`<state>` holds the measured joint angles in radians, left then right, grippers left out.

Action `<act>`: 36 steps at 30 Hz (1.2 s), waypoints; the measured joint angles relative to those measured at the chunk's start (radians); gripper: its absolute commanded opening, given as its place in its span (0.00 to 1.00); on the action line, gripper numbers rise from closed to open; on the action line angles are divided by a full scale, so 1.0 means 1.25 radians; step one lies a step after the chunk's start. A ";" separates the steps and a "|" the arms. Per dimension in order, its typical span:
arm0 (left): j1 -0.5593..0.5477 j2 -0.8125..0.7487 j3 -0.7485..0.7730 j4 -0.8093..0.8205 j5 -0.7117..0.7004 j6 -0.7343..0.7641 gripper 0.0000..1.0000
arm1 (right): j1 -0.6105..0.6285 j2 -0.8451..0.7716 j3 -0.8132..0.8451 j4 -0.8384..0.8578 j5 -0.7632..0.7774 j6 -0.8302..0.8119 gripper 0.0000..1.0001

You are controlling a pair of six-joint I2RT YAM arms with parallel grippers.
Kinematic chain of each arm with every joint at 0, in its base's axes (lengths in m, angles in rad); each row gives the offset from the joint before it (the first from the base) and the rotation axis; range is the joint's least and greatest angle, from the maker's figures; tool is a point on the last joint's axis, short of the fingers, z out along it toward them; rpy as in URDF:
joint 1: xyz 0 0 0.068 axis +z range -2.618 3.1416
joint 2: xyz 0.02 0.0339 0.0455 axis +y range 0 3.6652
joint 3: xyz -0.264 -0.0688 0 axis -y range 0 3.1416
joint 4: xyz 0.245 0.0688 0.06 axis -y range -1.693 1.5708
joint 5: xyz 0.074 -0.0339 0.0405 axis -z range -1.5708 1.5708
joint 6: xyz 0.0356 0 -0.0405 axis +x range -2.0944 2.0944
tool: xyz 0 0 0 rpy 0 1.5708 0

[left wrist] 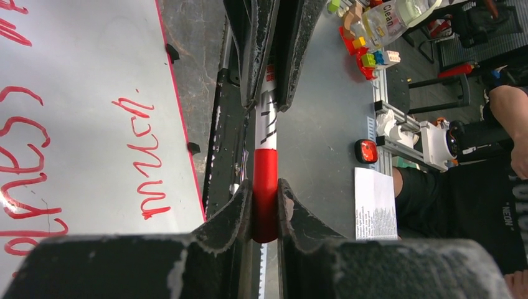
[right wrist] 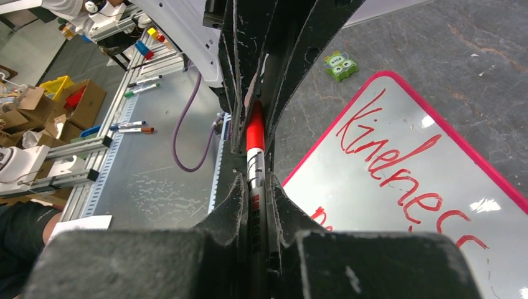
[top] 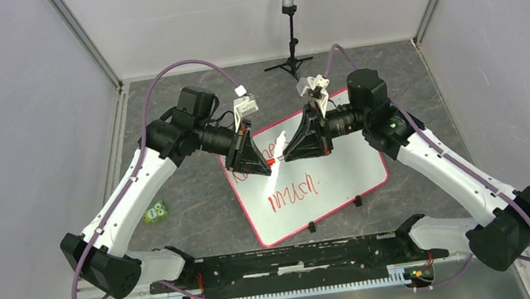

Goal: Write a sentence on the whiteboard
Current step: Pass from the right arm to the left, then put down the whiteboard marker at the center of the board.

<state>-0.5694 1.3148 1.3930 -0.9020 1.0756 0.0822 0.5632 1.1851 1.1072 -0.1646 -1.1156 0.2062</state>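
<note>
The whiteboard [top: 350, 173] lies tilted on the dark table, with the sentence [top: 292, 192] in red marker on it; "much" [left wrist: 140, 162] and "Kindness" [right wrist: 392, 162] can be read. Both grippers meet tip to tip above the board's upper left part. My left gripper [left wrist: 265, 187] is shut on the red cap [left wrist: 264, 205] of a marker. My right gripper [right wrist: 256, 187] is shut on the marker's white barrel [right wrist: 256, 177]. Cap and barrel sit in one line, joined, held level above the board [left wrist: 81, 93]. In the top view, only a short red and white piece of marker [top: 276, 160] shows between the fingers.
A small green toy block [top: 155, 211] lies left of the board. A black tripod stand [top: 291, 30] rises at the back. Black clips [top: 311, 227] sit on the board's near edge. The arms' black base rail [top: 292, 258] runs along the front, and grey walls close in both sides.
</note>
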 measured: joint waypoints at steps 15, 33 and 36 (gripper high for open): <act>0.122 -0.047 -0.021 0.107 -0.044 -0.018 0.02 | -0.176 0.020 0.090 0.062 -0.006 0.035 0.86; 0.692 0.038 -0.027 -0.050 -0.116 0.118 0.02 | -0.559 0.020 0.082 -0.132 -0.067 -0.138 0.97; 0.737 0.055 -0.069 -0.069 -0.160 0.175 0.02 | -0.569 0.063 0.140 -0.314 0.027 -0.318 0.97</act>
<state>0.3523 1.3830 1.3064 -0.9886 0.8753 0.3004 -0.1478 1.2636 1.2823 -0.5571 -1.0824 -0.1917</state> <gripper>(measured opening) 0.212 0.975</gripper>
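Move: The marker spans the two facing hands, its red cap in the left fingers and its body in the right ones; its middle is about 5 cm to the right of the left hand and practically at the right hand's point. From the left hand, the whiteboard's middle lies roughly 12 cm ahead, 10 cm right and 27 cm below, and a green toy about 35 cm left, 3 cm ahead and as far below. The right fingers let go of the marker's body, opening wide, while the left fingers keep their pinch on its red cap. Both hands first go forward together, then part: the left sweeps some 25 cm left and 16 cm forward, sinking late and turning about 55 degrees counter-clockwise; the right draws off rightward and forward, rising then sinking back, turning clockwise. ##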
